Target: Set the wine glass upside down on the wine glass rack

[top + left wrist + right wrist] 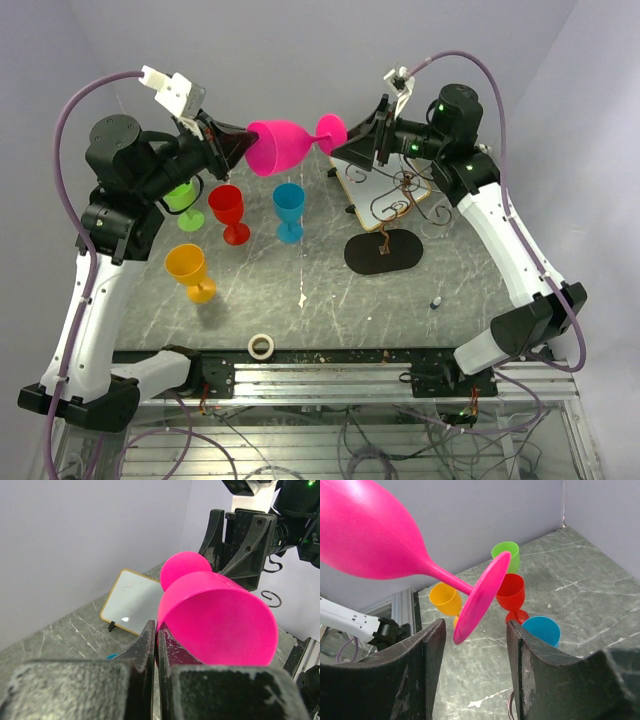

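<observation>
A pink wine glass [280,147] hangs on its side above the back of the table, its foot pointing right. My left gripper [235,150] is shut on the rim of its bowl [215,615], one finger inside and one outside [156,630]. My right gripper [348,150] is open, its jaws straddling the glass's foot [482,595] without touching it [475,625]. The wine glass rack [390,212], thin dark wire scrolls on a black oval base, stands on the table below and to the right of the foot. One of its scrolls [272,598] shows in the left wrist view.
A white board with a wooden rim [375,180] lies behind the rack. Green [183,200], red [228,210], blue [289,205] and orange [188,268] glasses stand upright at the left. A tape roll [262,346] and a small dark object [437,301] sit near the front edge.
</observation>
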You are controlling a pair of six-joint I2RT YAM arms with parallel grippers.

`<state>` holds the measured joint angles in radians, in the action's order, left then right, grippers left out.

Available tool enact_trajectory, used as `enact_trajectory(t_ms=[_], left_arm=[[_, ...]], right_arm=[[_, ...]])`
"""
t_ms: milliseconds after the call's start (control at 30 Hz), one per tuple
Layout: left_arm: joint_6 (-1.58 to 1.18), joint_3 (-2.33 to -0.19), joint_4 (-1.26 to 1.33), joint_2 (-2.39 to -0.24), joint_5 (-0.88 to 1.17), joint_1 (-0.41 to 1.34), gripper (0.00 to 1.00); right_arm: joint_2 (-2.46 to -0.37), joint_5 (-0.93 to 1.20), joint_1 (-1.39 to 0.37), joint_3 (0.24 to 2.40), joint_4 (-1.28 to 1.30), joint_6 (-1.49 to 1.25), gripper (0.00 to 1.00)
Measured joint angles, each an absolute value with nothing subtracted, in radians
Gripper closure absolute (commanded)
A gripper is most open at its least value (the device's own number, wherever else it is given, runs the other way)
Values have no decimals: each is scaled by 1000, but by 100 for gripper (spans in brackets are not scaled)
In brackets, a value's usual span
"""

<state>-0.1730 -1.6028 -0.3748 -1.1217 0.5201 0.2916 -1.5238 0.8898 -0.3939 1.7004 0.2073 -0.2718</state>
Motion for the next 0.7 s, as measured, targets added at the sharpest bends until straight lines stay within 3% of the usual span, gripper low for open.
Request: enact_trajectory(t_ms=[167,300,400,700], left_arm=[[-171,-1594,-368,-1117,519,292,93],[-165,-1586,-364,-1110,519,292,93],[-165,-1567,-355,-1102,516,292,91],[-183,-1530,-353,-1087,484,296,40]], right_arm=[[-1531,865,-414,1726,207,-263,75],[-1532,846,-419,1737,206,-262,98],[-1535,816,-421,1738,208,-266,100],[-1535,678,-414,1756,275,-177,100]])
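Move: The right hand's open fingers straddle the edge of the pink wine glass's foot, whose middle lies about 3 cm to the left and 1 cm ahead. The rack stands some 10 cm right, 2 cm ahead, 28 cm below; the blue glass 20 cm left, 6 cm ahead, 35 cm below. From the left hand, still pinching the rim, the foot lies about 16 cm right, 4 cm ahead. Right fingers pinch the pink glass's foot; left fingers then open at its rim as right goes 3 cm forward. ##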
